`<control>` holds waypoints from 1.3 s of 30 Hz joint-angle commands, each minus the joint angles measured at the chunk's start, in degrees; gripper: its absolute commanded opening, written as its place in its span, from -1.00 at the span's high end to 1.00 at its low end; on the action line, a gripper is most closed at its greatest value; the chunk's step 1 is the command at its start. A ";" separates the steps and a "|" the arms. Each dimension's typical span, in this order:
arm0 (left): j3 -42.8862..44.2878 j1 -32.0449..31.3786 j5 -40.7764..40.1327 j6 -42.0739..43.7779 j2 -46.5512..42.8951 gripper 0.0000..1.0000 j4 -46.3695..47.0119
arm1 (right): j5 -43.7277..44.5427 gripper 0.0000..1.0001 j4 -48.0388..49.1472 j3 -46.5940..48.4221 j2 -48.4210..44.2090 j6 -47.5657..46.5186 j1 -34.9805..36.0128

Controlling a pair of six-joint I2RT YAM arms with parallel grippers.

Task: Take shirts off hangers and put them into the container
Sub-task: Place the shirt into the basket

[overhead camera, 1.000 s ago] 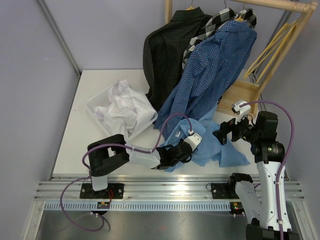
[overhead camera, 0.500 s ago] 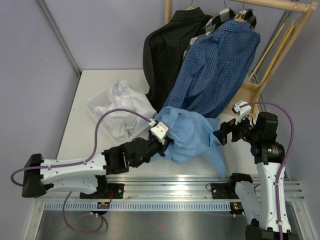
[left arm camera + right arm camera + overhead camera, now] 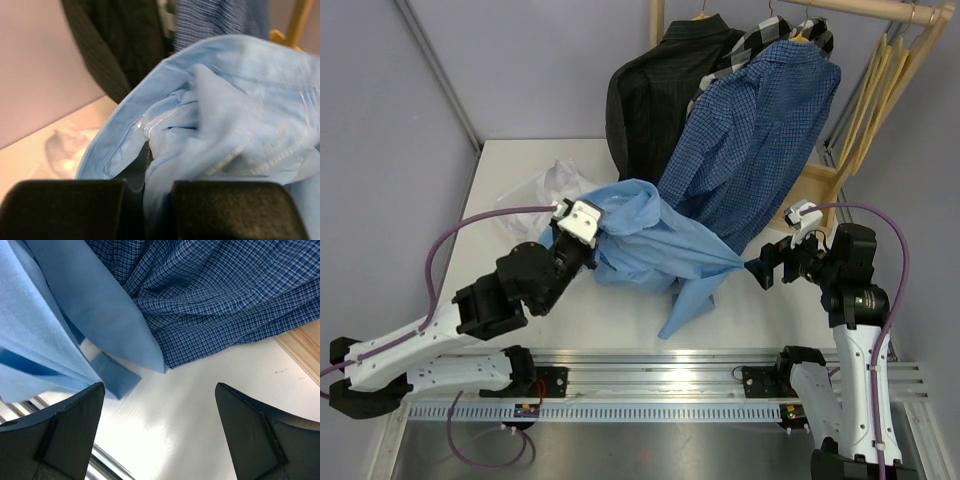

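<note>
My left gripper (image 3: 582, 238) is shut on the plain light blue shirt (image 3: 650, 240) and holds it up off the table. In the left wrist view its fabric (image 3: 225, 115) is pinched in my left gripper (image 3: 150, 200). A sleeve (image 3: 678, 315) trails down toward the front. The bunched shirt covers the right part of the white container (image 3: 520, 200), where a white shirt (image 3: 558, 178) lies. My right gripper (image 3: 760, 272) stands open beside the sleeve, holding nothing; the right wrist view shows bare table between its fingers (image 3: 75, 425). Dark blue check (image 3: 760, 130), black pinstriped (image 3: 645, 100) and large-check (image 3: 740, 50) shirts hang on hangers.
The wooden rail (image 3: 860, 10) crosses the back right, with empty yellow hangers (image 3: 880, 80) on it. The rack's wooden base (image 3: 810, 185) lies on the table under the hanging shirts. A metal rail (image 3: 650, 375) runs along the near edge.
My left arm has swung left and away from the front edge, lifting the light blue shirt from the table's front centre to the container. The right arm has not moved.
</note>
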 commanded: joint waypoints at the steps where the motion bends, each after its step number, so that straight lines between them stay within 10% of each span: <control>1: 7.10 5.09 -5.41 5.94 -1.93 1.00 2.45 | 1.61 -0.99 1.67 -0.56 0.00 -0.61 -0.71; 39: 38.39 50.71 14.54 2.08 18.89 1.00 1.30 | 1.17 -0.99 1.41 -0.56 0.17 -0.78 -1.06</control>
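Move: The basket, with the white shirt already in it, lies about 18 cm ahead of the left hand, 11 cm to its left and some 30 cm below; the hand already grips the light blue shirt. The dark shirt hangs roughly 30 cm ahead and 12 cm to the right, the blue checked shirt some 28 cm ahead and 30 cm right, both near hand height. From the right hand, the basket is about 17 cm ahead, 51 cm left and 18 cm below. Leftward and upward in one swing, about 18 cm each way, the left hand keeps its pinch on the light blue shirt and hauls it clear of the checked shirt to hang above the basket. It also goes about 13 cm forward, mostly late, as the rise levels off, while the wrist turns some 35 degrees counter-clockwise and the fingers tip up a little. ##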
